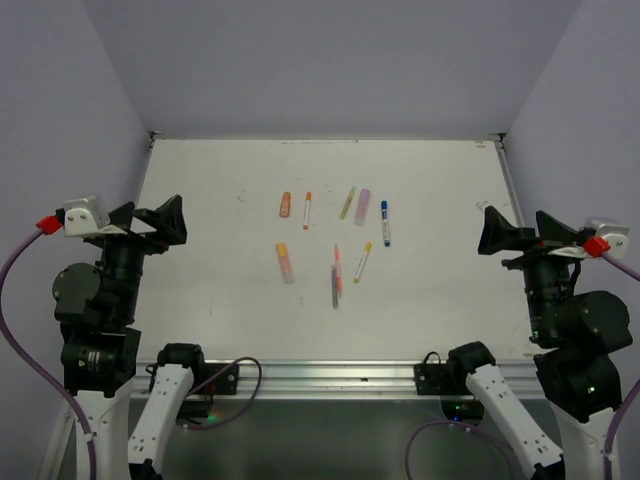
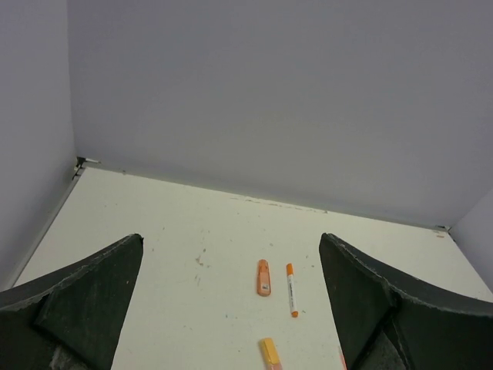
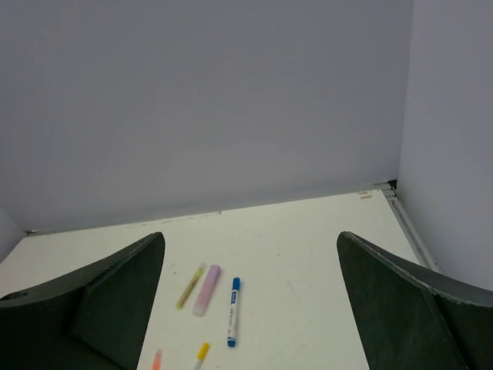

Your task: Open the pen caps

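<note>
Several pens lie loose mid-table, all capped. An orange highlighter (image 1: 286, 204) (image 2: 263, 277) and a white marker with an orange cap (image 1: 307, 210) (image 2: 292, 289) lie to the left. A yellow-green slim pen (image 1: 347, 203) (image 3: 189, 286), a lilac highlighter (image 1: 362, 206) (image 3: 206, 289) and a blue-capped marker (image 1: 385, 222) (image 3: 233, 311) lie to the right. Nearer me are a pink highlighter with a yellow cap (image 1: 286, 262) (image 2: 269, 352), a yellow-capped white pen (image 1: 362, 261) (image 3: 202, 352), a pink pen (image 1: 338, 268) and a grey pen (image 1: 334, 288). My left gripper (image 1: 148, 216) (image 2: 231, 254) and right gripper (image 1: 522, 232) (image 3: 251, 247) hang open and hold nothing, far out to either side.
The white table (image 1: 220, 300) is boxed in by pale walls at the back and both sides. A metal rail (image 1: 330, 378) runs along its near edge between the arm bases. Purple cables loop beside each arm.
</note>
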`<state>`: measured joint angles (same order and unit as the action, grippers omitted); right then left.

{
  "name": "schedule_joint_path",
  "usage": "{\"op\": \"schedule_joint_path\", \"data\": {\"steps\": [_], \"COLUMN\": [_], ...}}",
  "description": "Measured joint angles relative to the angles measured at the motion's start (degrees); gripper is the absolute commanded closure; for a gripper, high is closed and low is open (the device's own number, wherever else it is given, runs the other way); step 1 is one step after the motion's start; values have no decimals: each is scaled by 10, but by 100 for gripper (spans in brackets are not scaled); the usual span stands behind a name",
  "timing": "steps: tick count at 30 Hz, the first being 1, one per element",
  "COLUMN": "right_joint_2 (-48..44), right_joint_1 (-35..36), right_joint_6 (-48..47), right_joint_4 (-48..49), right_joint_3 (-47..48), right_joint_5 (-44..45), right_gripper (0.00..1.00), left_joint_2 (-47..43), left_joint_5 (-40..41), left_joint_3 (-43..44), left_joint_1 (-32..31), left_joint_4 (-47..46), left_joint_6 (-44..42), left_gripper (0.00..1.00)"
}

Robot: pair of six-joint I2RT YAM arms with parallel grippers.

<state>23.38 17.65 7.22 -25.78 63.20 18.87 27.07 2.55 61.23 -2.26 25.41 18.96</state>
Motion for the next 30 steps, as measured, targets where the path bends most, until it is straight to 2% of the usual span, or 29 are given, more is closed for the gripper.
{"op": "schedule_joint_path", "data": {"steps": [4, 12, 19, 24, 30], "right_joint_2": [22, 134, 292, 440, 604], "right_joint_1": [0, 0, 0, 0, 0], "right_joint_6": [18, 90, 152, 162, 159], "right_joint_4": [-7, -35, -47, -42, -30], "right_joint_3": [2, -2, -11, -13, 1], "right_joint_5": [18, 12, 10, -6, -39], "right_gripper": [1, 1, 1, 20, 34], "left_joint_2": [5, 39, 75, 76, 68], "left_joint_5": [-5, -21, -22, -22, -19], "left_joint_3": [-11, -45, -88, -118, -178], "left_joint_1": [0, 0, 0, 0, 0], "left_joint_4": [0, -1, 6, 7, -14], "left_joint_6": [0, 3, 9, -1, -3], "left_gripper": [0, 0, 0, 0, 0]}}
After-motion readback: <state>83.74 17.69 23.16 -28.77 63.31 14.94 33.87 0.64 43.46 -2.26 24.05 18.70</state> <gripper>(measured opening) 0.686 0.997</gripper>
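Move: The blue-capped marker lies about 27 cm ahead of my right hand, 12 cm to its left and some 45 cm below. The purple pen is roughly 6 cm left of the marker and 5 cm farther out; the yellow-capped white pen lies about 7 cm left of the marker and 12 cm nearer. From my left hand the blue-capped marker is about 25 cm ahead, 50 cm to the right and 43 cm below. I swoop my empty right hand down about 30 cm and forward nearly 19, drifting left towards the blue-capped marker, while its wrist tips some 60 degrees downward and its fingers narrow to about two-thirds open late on. Meanwhile I lower my left hand about 16 cm and ease it forward, tipping it down by some 25 degrees, fingers still wide open. ##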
